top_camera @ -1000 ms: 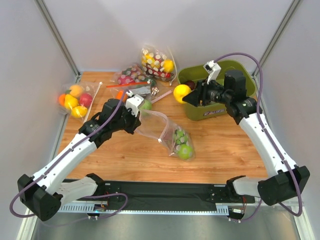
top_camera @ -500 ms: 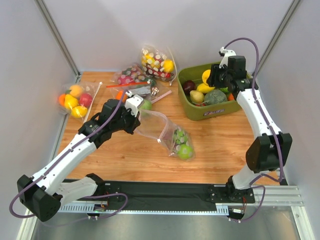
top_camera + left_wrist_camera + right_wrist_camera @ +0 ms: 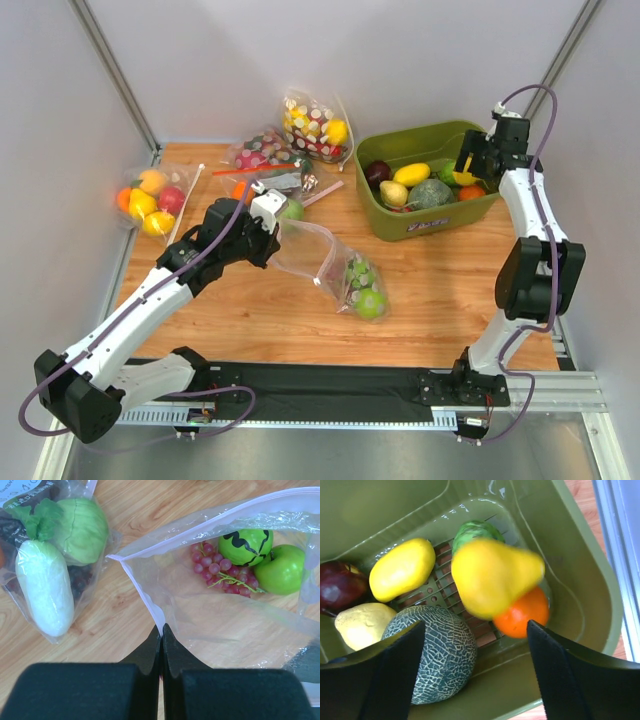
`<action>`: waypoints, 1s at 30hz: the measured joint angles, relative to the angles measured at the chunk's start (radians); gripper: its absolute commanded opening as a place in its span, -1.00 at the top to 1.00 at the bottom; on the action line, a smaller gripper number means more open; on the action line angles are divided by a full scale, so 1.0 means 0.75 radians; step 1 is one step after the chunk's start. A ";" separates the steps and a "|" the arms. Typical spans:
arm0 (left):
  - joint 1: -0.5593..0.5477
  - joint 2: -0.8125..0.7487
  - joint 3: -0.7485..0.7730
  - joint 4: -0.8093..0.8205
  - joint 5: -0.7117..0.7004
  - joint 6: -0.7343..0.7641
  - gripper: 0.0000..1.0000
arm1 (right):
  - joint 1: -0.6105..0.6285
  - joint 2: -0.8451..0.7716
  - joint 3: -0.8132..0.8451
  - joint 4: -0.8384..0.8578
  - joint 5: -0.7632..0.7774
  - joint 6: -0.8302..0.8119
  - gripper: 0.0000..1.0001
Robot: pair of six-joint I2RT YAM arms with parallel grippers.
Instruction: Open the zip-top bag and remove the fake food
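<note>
The clear zip-top bag [image 3: 322, 258] lies in the middle of the table with its mouth open. My left gripper [image 3: 161, 628] is shut on its pale zip strip [image 3: 142, 592]. The fake food inside is a green apple [image 3: 284, 569], a green ball with black marks [image 3: 246, 545] and red grapes [image 3: 220, 570]. My right gripper [image 3: 476, 666] hangs open over the right end of the green bin [image 3: 580, 555]. A blurred yellow pear [image 3: 490, 577] is between and beyond its fingers, touching neither, just above an orange [image 3: 525, 614].
The bin [image 3: 440, 226] also holds a netted melon [image 3: 437, 655], a yellow fruit [image 3: 402, 569], a dark red apple [image 3: 340, 587] and a pale pear [image 3: 362, 625]. Other filled bags lie at the back left [image 3: 312, 125] [image 3: 148, 198]. A white radish [image 3: 44, 592] lies bagged beside my left gripper.
My right arm carried the yellow fruit from left of the bin to over its right end, then opened and let it go. The left arm and the bag stayed still.
</note>
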State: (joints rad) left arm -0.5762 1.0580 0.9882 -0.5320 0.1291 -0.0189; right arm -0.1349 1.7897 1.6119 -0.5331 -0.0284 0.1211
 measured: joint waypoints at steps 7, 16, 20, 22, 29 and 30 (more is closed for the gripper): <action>0.000 0.000 0.000 0.000 0.001 0.000 1.00 | 0.005 0.006 0.000 0.008 -0.025 -0.005 -0.68; 0.000 -0.016 -0.001 0.001 0.018 -0.001 1.00 | 0.051 -0.158 -0.028 0.021 -0.171 0.016 -0.69; 0.000 -0.045 -0.006 0.004 0.030 -0.001 1.00 | 0.196 -0.282 -0.030 0.012 -0.289 0.036 -0.68; 0.000 -0.054 -0.006 0.005 0.030 -0.001 1.00 | 0.306 -0.345 -0.050 0.033 -0.376 0.061 -0.68; 0.000 -0.060 -0.008 0.006 0.031 -0.001 1.00 | 0.661 -0.426 -0.092 0.131 -0.803 0.175 -0.61; 0.000 -0.060 -0.008 0.006 0.031 -0.001 1.00 | 0.700 -0.422 -0.092 0.139 -0.858 0.194 -0.60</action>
State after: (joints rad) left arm -0.5762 1.0134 0.9821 -0.5278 0.1520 -0.0193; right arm 0.3901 1.4731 1.5433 -0.4290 -0.6720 0.2665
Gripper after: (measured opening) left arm 0.004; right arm 0.809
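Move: The fruit still in the zip-top bag is the right hand's next goal. The green-striped melon lies about 19 cm back, 30 cm left and 16 cm below, with the grapes some 5 cm to its left and the green apple about 6 cm nearer the base. The yellow fruit, already released, is roughly 5 cm below the right hand and 2 cm ahead. From the left hand the striped melon is about 20 cm right, 4 cm ahead and 17 cm down. The yellow fruit left to the bin, the right hand hovers briefly with fingers open, then rises out and sweeps quickly left, some 32 cm, and about 15 cm each back and up, towards the bag, turning well over 50 degrees counter-clockwise. The left hand keeps its pinch on the bag's mouth and lifts it about a centimetre. ##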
